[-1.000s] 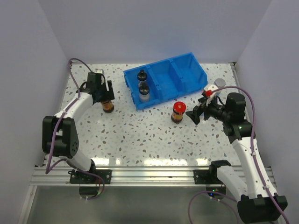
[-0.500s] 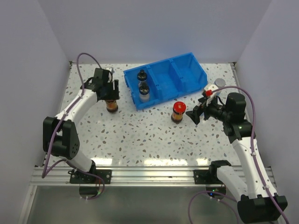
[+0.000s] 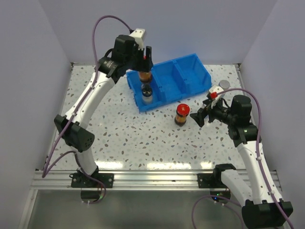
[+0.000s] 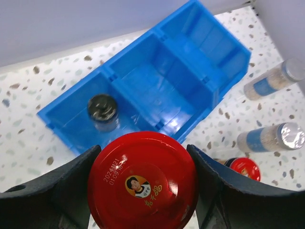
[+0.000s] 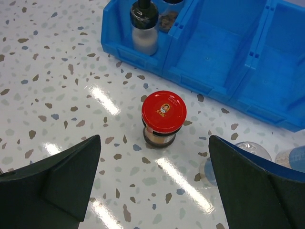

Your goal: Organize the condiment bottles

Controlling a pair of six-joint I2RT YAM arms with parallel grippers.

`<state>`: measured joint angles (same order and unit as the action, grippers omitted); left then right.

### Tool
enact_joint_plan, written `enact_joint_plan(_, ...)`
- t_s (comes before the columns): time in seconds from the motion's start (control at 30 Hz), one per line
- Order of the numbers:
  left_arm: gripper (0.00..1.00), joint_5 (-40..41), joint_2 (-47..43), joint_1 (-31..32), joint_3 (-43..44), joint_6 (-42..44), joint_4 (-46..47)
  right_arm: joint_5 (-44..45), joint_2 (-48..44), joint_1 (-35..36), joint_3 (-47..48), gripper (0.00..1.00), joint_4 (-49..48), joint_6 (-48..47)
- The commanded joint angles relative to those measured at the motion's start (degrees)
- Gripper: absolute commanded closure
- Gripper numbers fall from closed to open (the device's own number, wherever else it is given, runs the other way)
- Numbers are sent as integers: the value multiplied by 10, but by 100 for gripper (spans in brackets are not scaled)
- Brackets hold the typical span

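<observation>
My left gripper (image 3: 144, 66) is shut on a red-capped jar (image 3: 145, 76) with brown contents and holds it in the air over the left end of the blue bin (image 3: 187, 76). In the left wrist view its red cap (image 4: 143, 179) fills the space between the fingers. Two black-capped bottles stand in the bin's left compartment (image 4: 71, 121); the held jar hides whatever lies behind it. A second red-capped jar (image 3: 181, 114) stands on the table in front of the bin. My right gripper (image 3: 198, 117) is open, close to that jar's (image 5: 163, 117) right side and apart from it.
Two silver-capped bottles (image 4: 274, 78) (image 4: 269, 138) stand on the table right of the bin, near the right arm. The bin's middle (image 4: 157, 81) and right compartments (image 4: 209, 45) hold nothing. White walls close in the table on the left, back and right.
The left gripper shut on the red-capped jar at the table's left, lifted it and carried it right to above the bin's left compartment. The right arm has not moved.
</observation>
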<state>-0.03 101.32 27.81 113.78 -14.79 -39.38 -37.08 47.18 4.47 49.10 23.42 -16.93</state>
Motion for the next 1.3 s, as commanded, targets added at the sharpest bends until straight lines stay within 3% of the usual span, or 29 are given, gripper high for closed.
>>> enact_joint_plan(0.0,100,-36,79,20,136,-28,10,-4,-7,-3,6,1,-20,6)
enact_joint_plan(0.13,100,-58,150,22,220,-59,44,-5,-6,-5,5,1,-21,8)
enact_joint_plan(0.37,100,-78,189,29,184,-110,218,-8,-2,-8,5,2,-21,9)
enact_joint_plan(0.57,100,-68,247,36,219,-134,274,-7,1,-8,6,1,-21,9)
enact_joint_plan(0.9,100,-1,321,35,227,-128,349,-5,6,-8,6,1,-21,8)
enact_joint_plan(1.27,98,70,366,36,212,-80,349,-3,12,-9,6,1,-21,8)
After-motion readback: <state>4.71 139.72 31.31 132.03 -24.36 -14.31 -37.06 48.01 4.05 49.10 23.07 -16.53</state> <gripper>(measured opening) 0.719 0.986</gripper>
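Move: The left hand holds the red-lidded jar high over the left end of the blue tray. The empty middle compartment lies about 17 cm ahead, 13 cm to its right and 29 cm below. One black-capped bottle stands about 14 cm ahead and 1 cm left, the other about 5 cm ahead and 1 cm right, both some 27 cm below. From the right hand, the middle compartment is about 34 cm ahead, 13 cm left and 22 cm down. Keeping its grip on the red-lidded jar, the left hand swings right and forward from above the black-capped bottles towards the tray's middle compartment, quickly at first, with most of the roughly 12 cm to the right coming early. It then carries on forward while sinking, for about 15 cm each way overall, its left side dipping some 15 degrees before coming partly back up. ##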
